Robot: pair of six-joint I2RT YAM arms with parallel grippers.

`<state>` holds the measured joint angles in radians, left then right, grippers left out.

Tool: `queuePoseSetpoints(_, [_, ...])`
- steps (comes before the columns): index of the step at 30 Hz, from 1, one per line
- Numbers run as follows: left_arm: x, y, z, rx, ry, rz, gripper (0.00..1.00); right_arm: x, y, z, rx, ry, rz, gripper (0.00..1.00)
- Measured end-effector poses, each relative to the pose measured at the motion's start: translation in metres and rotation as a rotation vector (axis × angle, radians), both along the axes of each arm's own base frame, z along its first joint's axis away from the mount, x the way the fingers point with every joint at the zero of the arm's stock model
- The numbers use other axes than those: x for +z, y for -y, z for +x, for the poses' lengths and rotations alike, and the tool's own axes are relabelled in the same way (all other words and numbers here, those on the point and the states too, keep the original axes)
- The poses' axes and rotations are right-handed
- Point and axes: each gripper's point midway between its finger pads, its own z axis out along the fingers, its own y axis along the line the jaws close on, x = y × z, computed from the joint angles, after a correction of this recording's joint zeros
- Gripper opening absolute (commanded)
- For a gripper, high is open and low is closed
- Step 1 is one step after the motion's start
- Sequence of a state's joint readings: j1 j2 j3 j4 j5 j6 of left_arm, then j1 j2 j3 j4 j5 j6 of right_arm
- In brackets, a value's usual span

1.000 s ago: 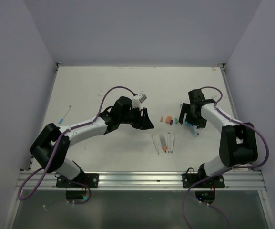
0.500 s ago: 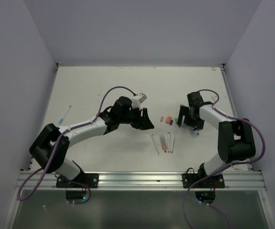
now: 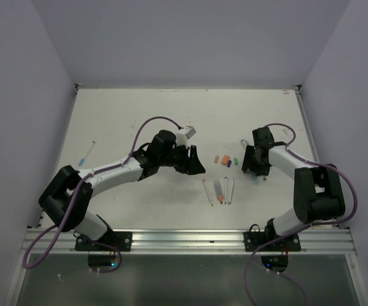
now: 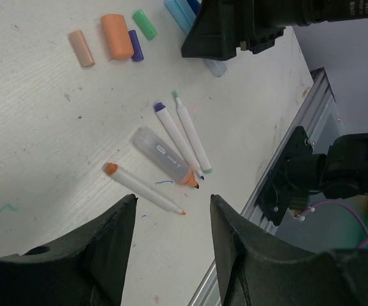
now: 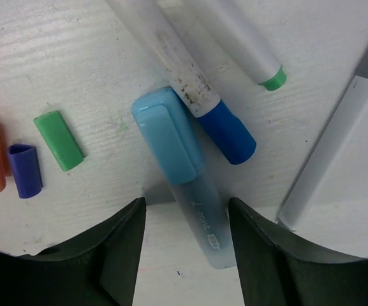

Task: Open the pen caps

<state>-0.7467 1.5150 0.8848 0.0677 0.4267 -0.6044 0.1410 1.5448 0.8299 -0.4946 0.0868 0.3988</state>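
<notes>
Loose caps lie in a row: pale orange, orange, dark blue and green. The green and dark blue ones also show in the right wrist view. My right gripper is open, low over the table, its jaws either side of the clear barrel of a highlighter with its light blue cap on. Beside it lies a white pen with a blue cap on. My left gripper is open and empty above several uncapped pens.
Another white pen with a green end and a white barrel lie right of the highlighter. A lone pen lies far left on the table. The uncapped pens lie between the arms, near the front rail.
My right gripper has narrowed its jaws and come down over the light blue highlighter. The left arm has hardly moved.
</notes>
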Motion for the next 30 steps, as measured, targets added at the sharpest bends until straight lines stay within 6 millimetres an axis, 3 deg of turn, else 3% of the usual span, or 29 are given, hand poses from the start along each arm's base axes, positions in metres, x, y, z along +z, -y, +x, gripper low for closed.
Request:
queuePoseSetpoints(6, [0.001,0.0,0.0,0.0,0.002,-0.002,0.54,0.0,-0.006,-0.005,0.021,-0.003,-0.001,0.46])
queuePoseSetpoints(13, [0.001,0.0,0.002,0.008,0.006,0.0,0.57,-0.001,-0.014,-0.008,0.04,-0.007,0.001,0.1])
queuePoseSetpoints(16, [0.001,0.0,0.002,0.01,0.007,0.0,0.57,-0.001,-0.016,-0.008,0.04,-0.005,0.002,0.01])
queuePoseSetpoints(21, [0.001,0.0,0.002,0.011,0.006,-0.001,0.57,0.0,-0.021,-0.009,0.059,-0.003,-0.001,0.0])
queuePoseSetpoints(25, [0.001,-0.001,0.002,0.013,0.004,-0.001,0.57,0.004,-0.036,-0.017,0.118,-0.006,0.0,0.0])
queuePoseSetpoints(30, [0.003,0.0,0.005,0.026,-0.01,-0.009,0.59,0.038,-0.054,-0.028,0.182,0.061,0.028,0.0])
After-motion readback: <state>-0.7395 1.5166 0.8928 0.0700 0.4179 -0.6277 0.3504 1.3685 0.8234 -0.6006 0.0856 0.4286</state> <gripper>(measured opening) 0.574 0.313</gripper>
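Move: The light-blue highlighter lies right at the open right fingers, its near body between the tips, its middle about 2 cm ahead and roughly 1 cm lower, the cap end pointing away. Around that hand: the blue cap of the marker lying alongside is about 5 cm ahead and 3 cm right, the loose green cap 5 cm ahead and 8 cm left, the grey pen 3 cm ahead and 7 cm right. From the left hand the highlighter is some 22 cm right, 6 ahead and 13 below. Staying low at the table, the right hand narrows its fingers from a bit over half open to about a third, pinching the uncapped body of the light-blue highlighter from both sides while easing about 2 cm left and nearly 1 cm back. Keeping that grip, it then speeds up another 3 to 4 cm left towards the left hand, drawing back some 2 cm more and rising about 4 cm with the pen, as the wrist turns about 10 degrees counter-clockwise. ##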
